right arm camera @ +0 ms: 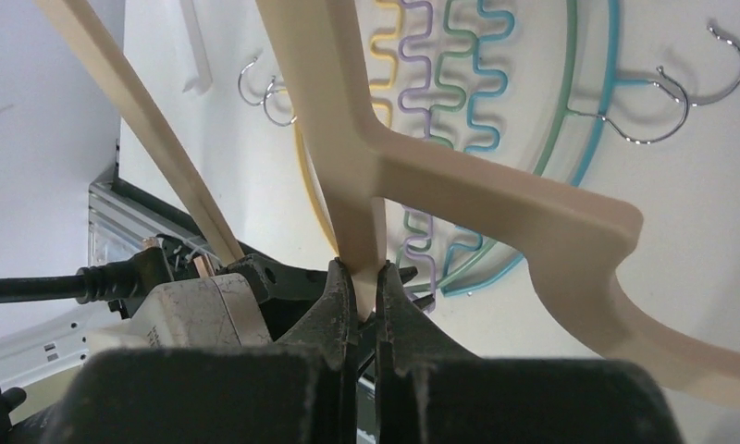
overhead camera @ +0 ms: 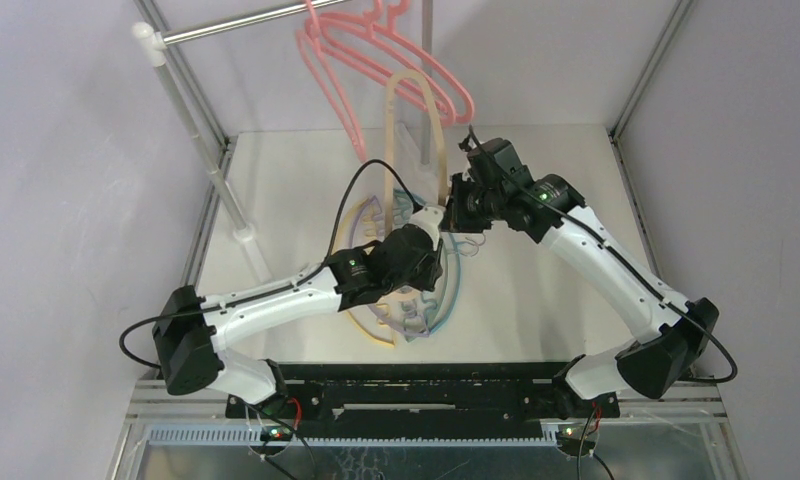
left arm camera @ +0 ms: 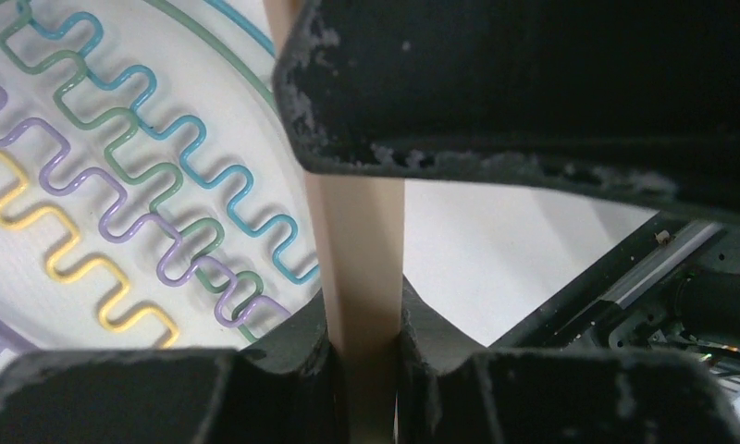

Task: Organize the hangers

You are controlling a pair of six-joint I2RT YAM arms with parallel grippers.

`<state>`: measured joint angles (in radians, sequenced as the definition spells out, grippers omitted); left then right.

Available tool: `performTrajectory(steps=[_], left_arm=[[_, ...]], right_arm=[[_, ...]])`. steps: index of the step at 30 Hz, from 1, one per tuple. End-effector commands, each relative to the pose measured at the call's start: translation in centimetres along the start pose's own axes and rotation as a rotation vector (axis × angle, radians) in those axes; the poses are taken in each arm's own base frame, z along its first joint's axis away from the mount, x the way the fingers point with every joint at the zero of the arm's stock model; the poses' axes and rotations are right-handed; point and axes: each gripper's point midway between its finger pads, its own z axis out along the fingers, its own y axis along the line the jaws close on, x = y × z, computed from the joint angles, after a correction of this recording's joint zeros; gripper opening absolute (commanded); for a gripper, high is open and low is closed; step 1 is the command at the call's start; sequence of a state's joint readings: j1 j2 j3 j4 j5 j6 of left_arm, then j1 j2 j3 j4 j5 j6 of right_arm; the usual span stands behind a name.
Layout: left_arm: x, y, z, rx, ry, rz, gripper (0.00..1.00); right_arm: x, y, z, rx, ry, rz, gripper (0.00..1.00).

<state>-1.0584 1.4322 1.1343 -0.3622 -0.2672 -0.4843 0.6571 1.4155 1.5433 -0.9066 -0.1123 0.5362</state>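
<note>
A tan hanger [overhead camera: 416, 110] stands upright over the table's middle, held by both arms. My left gripper [overhead camera: 434, 222] is shut on its bar; in the left wrist view the tan bar [left arm camera: 357, 231] is pinched between the jaws of the left gripper [left arm camera: 364, 314]. My right gripper [overhead camera: 463, 205] is shut on another limb of the tan hanger [right arm camera: 459, 180], the right gripper [right arm camera: 363, 277] clamping it thin. Pink hangers [overhead camera: 376, 50] hang from the silver rail [overhead camera: 246, 25]. Yellow [left arm camera: 70, 259], lavender [left arm camera: 117, 199], green [left arm camera: 117, 139] and teal [left arm camera: 209, 157] wavy hangers lie flat on the table under the arms.
The rail's white upright post [overhead camera: 191, 120] leans at the left of the white table [overhead camera: 556, 300]. Grey walls and metal frame bars close in both sides. Silver hooks [right arm camera: 718, 65] of the lying hangers point out to the left and right.
</note>
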Motion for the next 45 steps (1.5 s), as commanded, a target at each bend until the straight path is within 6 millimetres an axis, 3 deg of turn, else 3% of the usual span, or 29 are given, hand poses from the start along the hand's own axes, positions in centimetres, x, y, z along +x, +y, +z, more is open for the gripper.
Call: performTrajectory(steps=[1, 3, 12, 19, 23, 27, 35, 40, 45], left_arm=[[3.8, 1.8, 0.1, -0.027, 0.104, 0.066, 0.00], [4.8, 2.1, 0.0, -0.023, 0.125, 0.077, 0.00], [6.1, 3.8, -1.4, -0.043, 0.120, 0.095, 0.00], [8.5, 3.2, -2.0, 0.035, 0.190, 0.098, 0.00], [9.2, 1.1, -3.9, 0.193, 0.236, 0.143, 0.00], [7.3, -0.9, -6.4, 0.325, 0.182, 0.156, 0.00], [2.0, -2.0, -11.1, 0.389, 0.009, 0.191, 0.00], [1.2, -3.1, -12.0, 0.445, 0.009, 0.231, 0.00], [-0.7, -2.4, -12.3, 0.391, -0.058, 0.236, 0.00]], right_arm=[[-0.2, 0.9, -2.6, -0.048, -0.046, -0.001, 0.00], [0.2, 0.5, -2.6, -0.033, -0.037, -0.004, 0.03], [0.9, -1.1, -4.4, 0.005, -0.079, -0.021, 0.50], [-0.5, -1.6, -6.8, -0.013, -0.171, -0.010, 0.54], [-2.6, -3.7, -8.4, 0.041, -0.276, 0.017, 0.56], [-4.3, -5.4, -9.2, 0.091, -0.347, 0.017, 0.56], [-4.9, -6.1, -8.1, 0.103, -0.343, 0.004, 0.55], [-4.9, -6.2, -7.7, 0.099, -0.350, 0.011, 0.54], [-5.0, -6.4, -7.7, 0.108, -0.356, 0.003, 0.54]])
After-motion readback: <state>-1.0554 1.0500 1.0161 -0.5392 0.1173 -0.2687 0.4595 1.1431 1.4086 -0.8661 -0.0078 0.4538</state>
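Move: Both hands already hold the beige hanger. Its middle lies about 10 cm ahead of the left hand, 2 cm to its left and 11 cm above it. From the right hand, which grips the bar just below the neck, it is roughly 3 cm ahead, 5 cm left and 2 cm higher. From the left hand, the coloured wire hangers lie some 14 cm ahead, 6 cm left and 17 cm below, and the hung pink hangers about 32 cm ahead, 8 cm left and 24 cm up. The right fingers open about halfway and let go of the beige bar, first easing slightly back, then swinging clear some 10 cm to the right and rising. The left hand keeps its pinch, taking the hanger down and left, then back to about 9 cm from its start while climbing past its starting height and turning some 25 degrees clockwise. ##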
